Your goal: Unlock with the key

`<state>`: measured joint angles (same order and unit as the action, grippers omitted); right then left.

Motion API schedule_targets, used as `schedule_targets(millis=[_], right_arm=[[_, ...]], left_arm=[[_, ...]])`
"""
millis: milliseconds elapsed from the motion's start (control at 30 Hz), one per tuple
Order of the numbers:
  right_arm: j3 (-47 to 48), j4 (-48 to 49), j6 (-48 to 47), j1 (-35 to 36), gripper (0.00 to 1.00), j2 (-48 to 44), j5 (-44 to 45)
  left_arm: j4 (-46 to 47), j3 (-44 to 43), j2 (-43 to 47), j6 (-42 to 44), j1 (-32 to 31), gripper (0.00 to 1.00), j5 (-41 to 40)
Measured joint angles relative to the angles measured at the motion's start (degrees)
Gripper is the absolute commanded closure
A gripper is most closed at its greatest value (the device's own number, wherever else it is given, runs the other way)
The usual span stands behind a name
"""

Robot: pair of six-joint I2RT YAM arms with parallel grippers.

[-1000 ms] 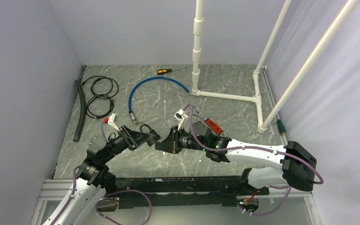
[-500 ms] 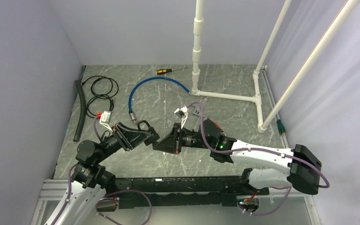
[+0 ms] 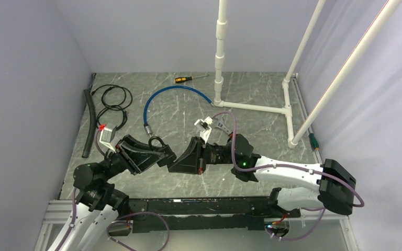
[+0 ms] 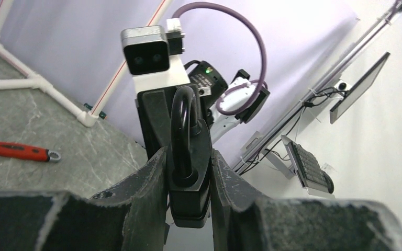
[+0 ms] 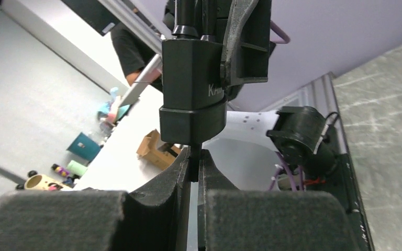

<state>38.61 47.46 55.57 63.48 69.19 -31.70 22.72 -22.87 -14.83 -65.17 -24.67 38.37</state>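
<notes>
The lock is a black padlock with a dark shackle, and my left gripper is shut on its body, one finger on each flat side. From above, the padlock hangs in the air between the two arms. My right gripper is shut on the key, a thin dark blade pinched between the pads. The key's upper end meets the underside of the padlock. The right gripper sits close to the left gripper.
A red-handled wrench lies on the grey marble table. Further back are a blue hose, a yellow-handled screwdriver, coiled black cables and a black tube. A white PVC pipe frame stands at the back right.
Both arms have moved together upward, carrying the padlock and key. Both grips are unchanged.
</notes>
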Motion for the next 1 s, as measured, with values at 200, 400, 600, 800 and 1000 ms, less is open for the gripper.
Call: schedule_targets(millis=[200, 400, 600, 800, 1000], right_arm=[[0.22, 10.64, 6.14, 0.04, 1.00, 3.98, -2.82], [2.23, 18.78, 11.04, -0.09, 1.00, 8.07, -5.40], [4.87, 25.73, 14.91, -0.20, 1.00, 11.45, -8.46], [8.72, 31.06, 19.21, -0.46, 1.00, 15.23, -11.04], [11.74, 34.99, 24.59, -0.59, 1.00, 19.12, -13.88]], left_arm=[[6.47, -0.63, -1.42, -0.20, -0.02, 1.00, 1.86], [12.72, -1.14, -3.08, -0.59, -0.02, 1.00, 2.14], [20.81, -1.88, -5.84, -1.42, -0.07, 1.00, 3.37], [25.07, -3.96, -8.11, -1.55, -0.07, 1.00, 4.09], [26.51, -4.17, -8.13, -1.49, -0.07, 1.00, 4.46]])
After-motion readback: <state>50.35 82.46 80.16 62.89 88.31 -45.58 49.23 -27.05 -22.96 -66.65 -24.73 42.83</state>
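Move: The black padlock is already in my left fingers, shackle up and forward. My right fingers pinch the key in its underside: the key's head lies about 2 cm back, 2 cm right and 3 cm below my left hand, and the padlock some 2 cm ahead, 2 cm left and 3 cm above my right. From my left hand, the blue cable's near end lies on the table about 20 cm ahead, 7 cm left and 34 cm below. I turn key and padlock against each other by some 40 degrees while lifting both about 6 to 7 cm and drawing them roughly 3 cm back. My left hand rolls the padlock's top back towards me; my right keeps its pinch on the inserted key, swinging counter-clockwise with its fingertips tipping up. Both grips stay shut. ##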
